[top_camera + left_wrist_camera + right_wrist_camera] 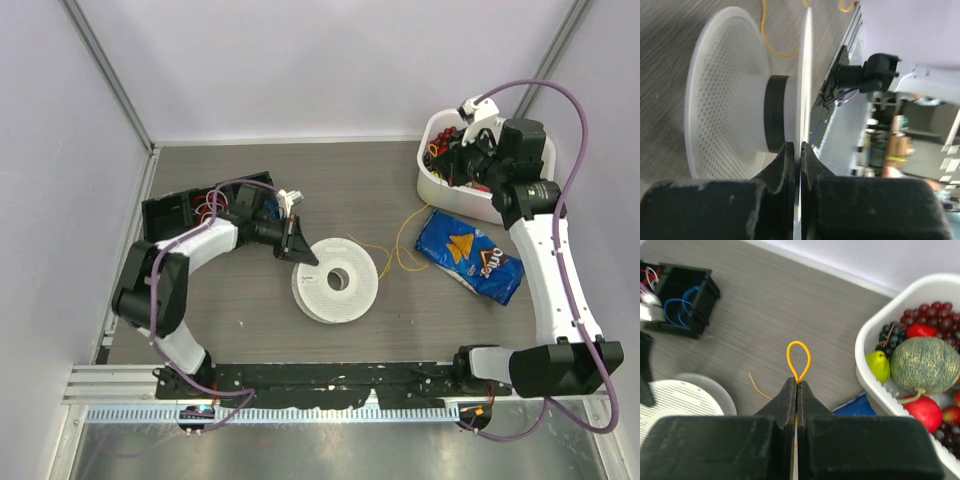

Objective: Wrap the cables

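Observation:
The white perforated spool (335, 280) lies on the table at the centre. My left gripper (300, 254) is shut on the rim of the spool's thin flange (806, 75); in the left wrist view the black-banded hub (776, 112) sits just left of the jaws (800, 146). The thin yellow-orange cable (402, 245) trails loosely between the spool and the chip bag. My right gripper (798, 384) is shut on this cable, and a small loop of the cable (798, 359) sticks out past the fingertips. A loose stretch of cable (772, 47) lies beyond the spool.
A white basket (430, 185) of toy fruit stands at the back right, its rim (864, 357) close to my right gripper. A blue chip bag (468, 255) lies in front of it. A black box (180, 212) with blue, white and red wire coils sits at the left.

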`<act>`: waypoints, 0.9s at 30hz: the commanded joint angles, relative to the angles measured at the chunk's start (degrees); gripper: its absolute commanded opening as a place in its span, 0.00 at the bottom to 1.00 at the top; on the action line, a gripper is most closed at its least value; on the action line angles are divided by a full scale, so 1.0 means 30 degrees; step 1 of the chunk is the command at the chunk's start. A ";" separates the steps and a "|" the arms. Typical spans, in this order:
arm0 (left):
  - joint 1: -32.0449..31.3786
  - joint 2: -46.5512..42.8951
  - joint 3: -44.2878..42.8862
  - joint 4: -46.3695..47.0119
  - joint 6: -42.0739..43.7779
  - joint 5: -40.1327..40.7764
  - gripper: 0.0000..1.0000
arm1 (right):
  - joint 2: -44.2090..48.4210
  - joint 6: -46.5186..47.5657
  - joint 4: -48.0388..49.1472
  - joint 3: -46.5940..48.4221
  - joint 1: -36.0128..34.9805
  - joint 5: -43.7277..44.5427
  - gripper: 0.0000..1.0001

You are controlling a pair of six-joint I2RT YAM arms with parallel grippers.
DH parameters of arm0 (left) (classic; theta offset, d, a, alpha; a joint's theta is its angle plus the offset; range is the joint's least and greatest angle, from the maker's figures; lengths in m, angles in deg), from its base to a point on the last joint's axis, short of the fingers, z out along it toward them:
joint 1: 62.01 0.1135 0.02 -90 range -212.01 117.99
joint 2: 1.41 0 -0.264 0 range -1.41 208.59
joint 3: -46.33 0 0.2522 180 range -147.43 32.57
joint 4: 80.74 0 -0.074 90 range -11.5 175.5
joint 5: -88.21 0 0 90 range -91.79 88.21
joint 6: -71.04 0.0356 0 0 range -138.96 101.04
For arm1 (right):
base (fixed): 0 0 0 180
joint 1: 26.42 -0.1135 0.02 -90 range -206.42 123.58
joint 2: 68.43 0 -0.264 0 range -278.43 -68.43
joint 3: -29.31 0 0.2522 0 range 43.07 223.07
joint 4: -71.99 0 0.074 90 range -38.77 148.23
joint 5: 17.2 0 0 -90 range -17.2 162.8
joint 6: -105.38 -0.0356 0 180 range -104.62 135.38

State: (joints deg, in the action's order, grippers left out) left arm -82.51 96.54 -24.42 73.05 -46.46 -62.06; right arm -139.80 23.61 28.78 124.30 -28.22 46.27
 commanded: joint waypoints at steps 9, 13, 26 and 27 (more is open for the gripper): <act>-0.5119 -1.1230 -0.0372 -1.0031 1.5899 0.9658 0.00 | -0.2455 0.2794 -0.5589 0.3451 -0.0072 -0.4950 0.01; -0.5650 -1.2142 0.0335 -1.0323 1.8130 0.9339 0.00 | -0.1906 0.2881 -0.5273 0.1613 -0.1095 -0.6160 0.01; -0.6324 -1.2229 -0.2295 -1.2629 1.9218 1.0217 0.78 | -0.0347 0.6162 -0.5533 -0.1443 -0.7103 -0.5073 0.01; -0.6092 -1.2492 -0.2737 -1.3305 1.9247 0.9782 0.81 | -0.0436 0.6453 -0.5592 -0.1442 -0.7423 -0.5133 0.01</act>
State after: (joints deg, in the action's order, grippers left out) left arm -101.41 61.11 -25.16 39.57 10.45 -32.16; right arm -142.32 39.13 11.25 119.78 -48.26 31.39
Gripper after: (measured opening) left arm 0.726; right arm 0.032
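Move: The spool, already tipped up a little, has its top rim pinched at its far-left edge by the left hand; its middle lies about 8 cm right, 5 cm back and 4 cm below that hand. The open cable box is some 23 cm left and 14 cm ahead. From the right hand, which holds the yellow cable high, the spool is roughly 19 cm left, 15 cm back and 27 cm below; the chip bag is about 12 cm right, 6 cm back, 32 cm below. The spool is swung up from lying towards standing by the left hand, which keeps its rim pinch while going up about 9 cm, then back some 10 cm and a little left, rolling well over 60 degrees; then it settles slightly and its fingers open around the rim. The right hand, still pinching the yellow cable, pauses, then sweeps left, back and down towards the spool, turning counter-clockwise. ##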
